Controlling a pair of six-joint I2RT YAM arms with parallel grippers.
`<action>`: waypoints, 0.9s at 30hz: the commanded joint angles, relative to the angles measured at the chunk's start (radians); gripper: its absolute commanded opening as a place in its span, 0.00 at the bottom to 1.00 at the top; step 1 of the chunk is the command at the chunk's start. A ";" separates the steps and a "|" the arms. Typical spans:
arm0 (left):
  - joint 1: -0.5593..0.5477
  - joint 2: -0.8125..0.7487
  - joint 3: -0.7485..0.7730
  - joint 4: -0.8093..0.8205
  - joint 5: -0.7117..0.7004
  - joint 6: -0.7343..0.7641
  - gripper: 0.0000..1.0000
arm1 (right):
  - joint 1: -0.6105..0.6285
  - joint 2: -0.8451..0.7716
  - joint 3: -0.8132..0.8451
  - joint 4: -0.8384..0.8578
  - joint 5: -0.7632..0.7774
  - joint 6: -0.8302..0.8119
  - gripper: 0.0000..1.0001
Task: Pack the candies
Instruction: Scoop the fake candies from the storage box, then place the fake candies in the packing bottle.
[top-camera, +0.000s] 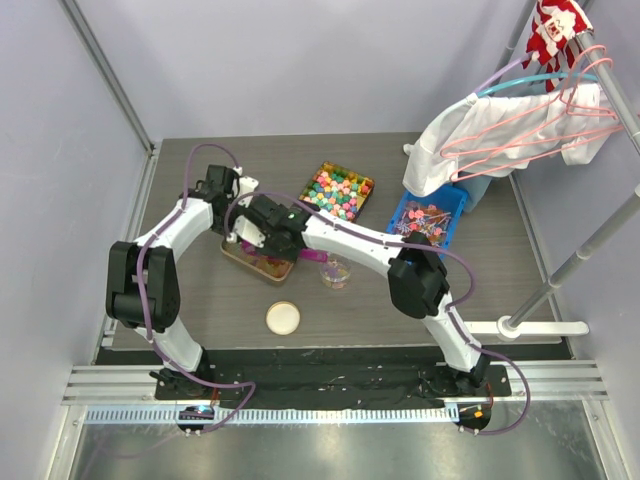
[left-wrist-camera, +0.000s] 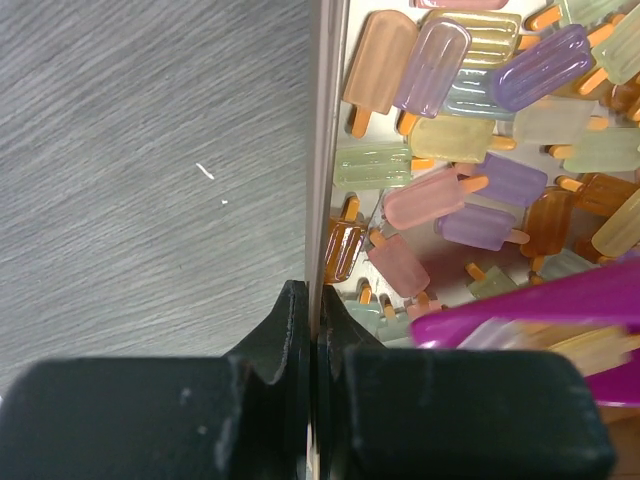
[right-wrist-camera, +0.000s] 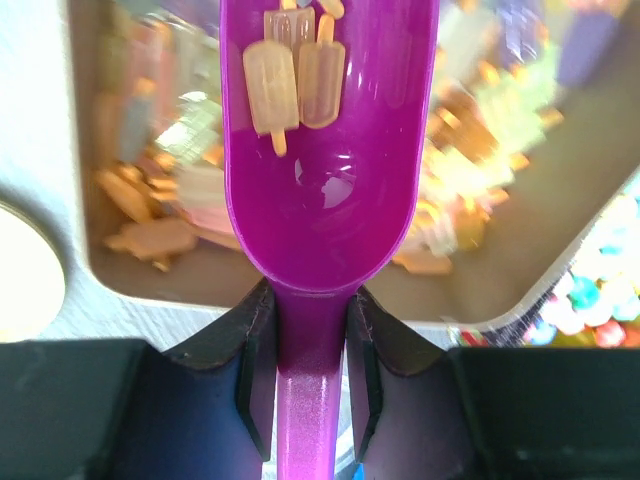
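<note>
The candies (left-wrist-camera: 450, 140) are small popsicle-shaped gummies in orange, yellow, purple and pale tones, heaped in a metal tray (top-camera: 248, 260). My left gripper (left-wrist-camera: 317, 300) is shut on the tray's rim (left-wrist-camera: 322, 150), one finger on each side of the thin wall. My right gripper (right-wrist-camera: 310, 310) is shut on the handle of a purple scoop (right-wrist-camera: 325, 170). The scoop hangs over the tray with three pale orange candies (right-wrist-camera: 295, 75) in its bowl. In the top view both grippers meet at the tray, left gripper (top-camera: 233, 228) and right gripper (top-camera: 280, 245).
A small clear cup (top-camera: 335, 272) stands right of the tray, and a round pale lid (top-camera: 283, 317) lies in front of it. Behind are a tray of bright mixed sweets (top-camera: 337, 191) and a blue bin (top-camera: 428, 218). Clothes on hangers (top-camera: 520, 125) hang at the far right.
</note>
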 joint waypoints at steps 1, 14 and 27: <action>-0.002 -0.071 0.035 0.068 0.059 -0.028 0.00 | -0.040 -0.121 -0.049 0.078 0.036 0.028 0.01; 0.006 -0.064 0.034 0.067 0.058 -0.028 0.00 | -0.145 -0.296 -0.221 0.103 0.020 -0.024 0.01; 0.015 -0.055 0.034 0.068 0.052 -0.025 0.00 | -0.191 -0.595 -0.512 -0.107 -0.039 -0.235 0.01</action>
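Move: The right hand holds the loaded scoop. From it the round clear storage box lies about 12 cm to the right, 5 cm back and 5 cm lower. The brown candy box is centred some 4 cm left and 3 cm ahead; the colourful candy tray is about 13 cm ahead and 13 cm right; the white lid is about 15 cm back and 1 cm right. From the left hand the storage box is roughly 24 cm right and 10 cm back. Right hand carries the gripped scoop about 15 cm right and 7 cm up, arcing forward then back, towards storage box. ##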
